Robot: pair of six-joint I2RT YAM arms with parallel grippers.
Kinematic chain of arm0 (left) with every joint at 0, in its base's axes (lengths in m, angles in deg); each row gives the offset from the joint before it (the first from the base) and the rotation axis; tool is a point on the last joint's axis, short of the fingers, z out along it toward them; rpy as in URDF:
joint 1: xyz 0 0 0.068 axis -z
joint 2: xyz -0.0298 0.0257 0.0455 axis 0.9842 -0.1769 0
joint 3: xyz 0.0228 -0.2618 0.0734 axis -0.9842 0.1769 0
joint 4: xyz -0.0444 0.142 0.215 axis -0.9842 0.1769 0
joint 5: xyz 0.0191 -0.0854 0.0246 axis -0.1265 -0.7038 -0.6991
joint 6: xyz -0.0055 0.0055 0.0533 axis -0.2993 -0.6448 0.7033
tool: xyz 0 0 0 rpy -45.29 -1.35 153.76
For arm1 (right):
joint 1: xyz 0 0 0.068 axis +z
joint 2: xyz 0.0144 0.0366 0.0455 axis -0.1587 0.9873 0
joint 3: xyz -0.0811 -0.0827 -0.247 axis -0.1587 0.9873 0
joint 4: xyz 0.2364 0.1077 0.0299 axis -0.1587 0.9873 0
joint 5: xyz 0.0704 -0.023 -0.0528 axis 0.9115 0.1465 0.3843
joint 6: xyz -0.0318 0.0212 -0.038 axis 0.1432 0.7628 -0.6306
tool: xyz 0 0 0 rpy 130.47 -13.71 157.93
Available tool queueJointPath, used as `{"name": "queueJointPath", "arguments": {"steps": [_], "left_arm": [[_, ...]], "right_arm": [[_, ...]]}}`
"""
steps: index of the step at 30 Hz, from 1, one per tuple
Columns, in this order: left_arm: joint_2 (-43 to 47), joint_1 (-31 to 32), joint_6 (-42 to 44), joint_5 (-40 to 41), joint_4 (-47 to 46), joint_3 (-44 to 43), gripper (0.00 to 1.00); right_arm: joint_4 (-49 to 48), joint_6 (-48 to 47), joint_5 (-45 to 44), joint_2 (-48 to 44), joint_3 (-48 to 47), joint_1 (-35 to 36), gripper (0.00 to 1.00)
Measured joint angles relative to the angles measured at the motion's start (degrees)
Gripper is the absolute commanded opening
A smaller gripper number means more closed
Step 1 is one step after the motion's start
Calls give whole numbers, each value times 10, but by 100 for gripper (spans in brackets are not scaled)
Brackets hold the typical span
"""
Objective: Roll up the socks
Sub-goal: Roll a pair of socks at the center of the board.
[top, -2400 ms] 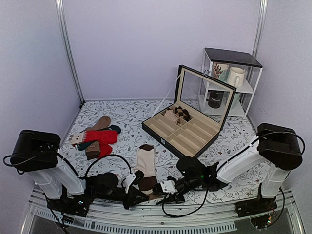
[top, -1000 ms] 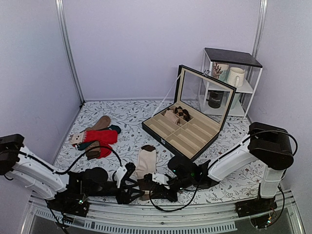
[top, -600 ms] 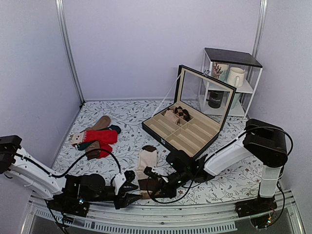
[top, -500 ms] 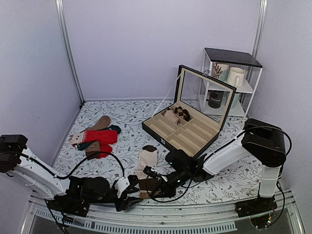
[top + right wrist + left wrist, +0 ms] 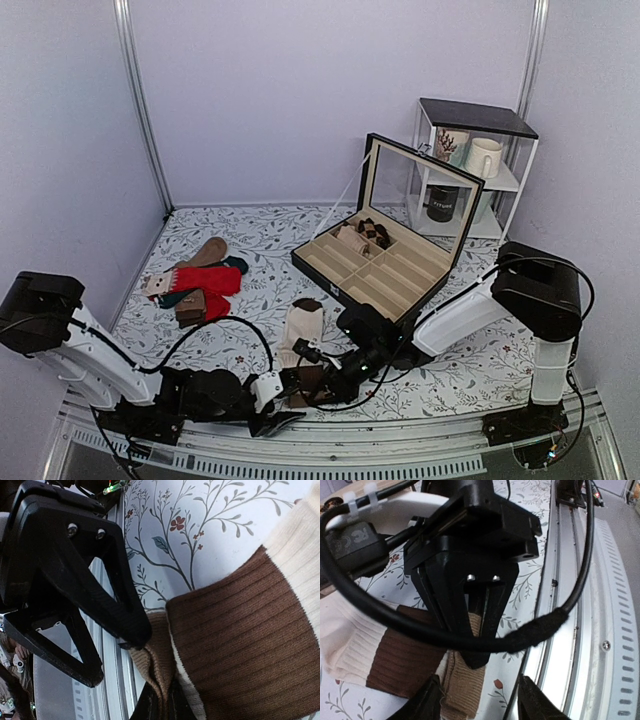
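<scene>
The socks [image 5: 302, 330] lie flat near the table's front edge, cream with brown bands [image 5: 250, 630], dark end pointing away. Their tan cuff [image 5: 467, 680] is nearest the rail. My right gripper [image 5: 161, 700] is shut on that cuff, bunching it into a fold; it shows from the front in the left wrist view [image 5: 477, 657] and low over the table in the top view [image 5: 303, 383]. My left gripper [image 5: 480, 705] is open and faces the right one, straddling the cuff's end. One of its fingertips [image 5: 135, 636] touches the cuff. In the top view the left gripper [image 5: 278, 418] sits at the rail.
A metal rail [image 5: 580, 630] runs along the front edge right beside both grippers. Red socks [image 5: 208, 281] and tan and teal socks [image 5: 205, 252] lie at the left. An open compartment box [image 5: 385, 270] and a shelf with mugs [image 5: 475, 170] stand at the back right.
The right gripper has closed on the cuff. The left gripper has opened, low by the rail.
</scene>
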Motion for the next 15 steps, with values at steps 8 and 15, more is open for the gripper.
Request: {"name": "queueJointPath", "arguments": {"steps": [8, 15], "left_arm": [[-46, 0, 8, 8, -4, -13, 38], [-71, 0, -1, 10, -27, -13, 20]], "right_arm": [[3, 0, 4, 2, -3, -1, 5], [3, 0, 4, 2, -3, -1, 5]]}}
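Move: The folded tan cuff of the sock lies just under my left fingers, about 2 cm to their right, level fore and aft, and some 2 cm below. The dark brown band stands roughly 4 cm ahead and 3 cm right of that hand; the cream leg begins beyond, its middle about 16 cm ahead and 2 cm right. My right hand already pinches this cuff, its middle about 3 cm left and 1 cm back of that hand, at about the same height. I sink my left hand about 2 cm straight down over the folded tan cuff, barely tilting, and once I'm moving down I bring its half-open fingers together to nearly half their gap, closing in on the cuff from both sides without shutting fully. My right hand stays where it is and keeps its pinch on the same cuff. ##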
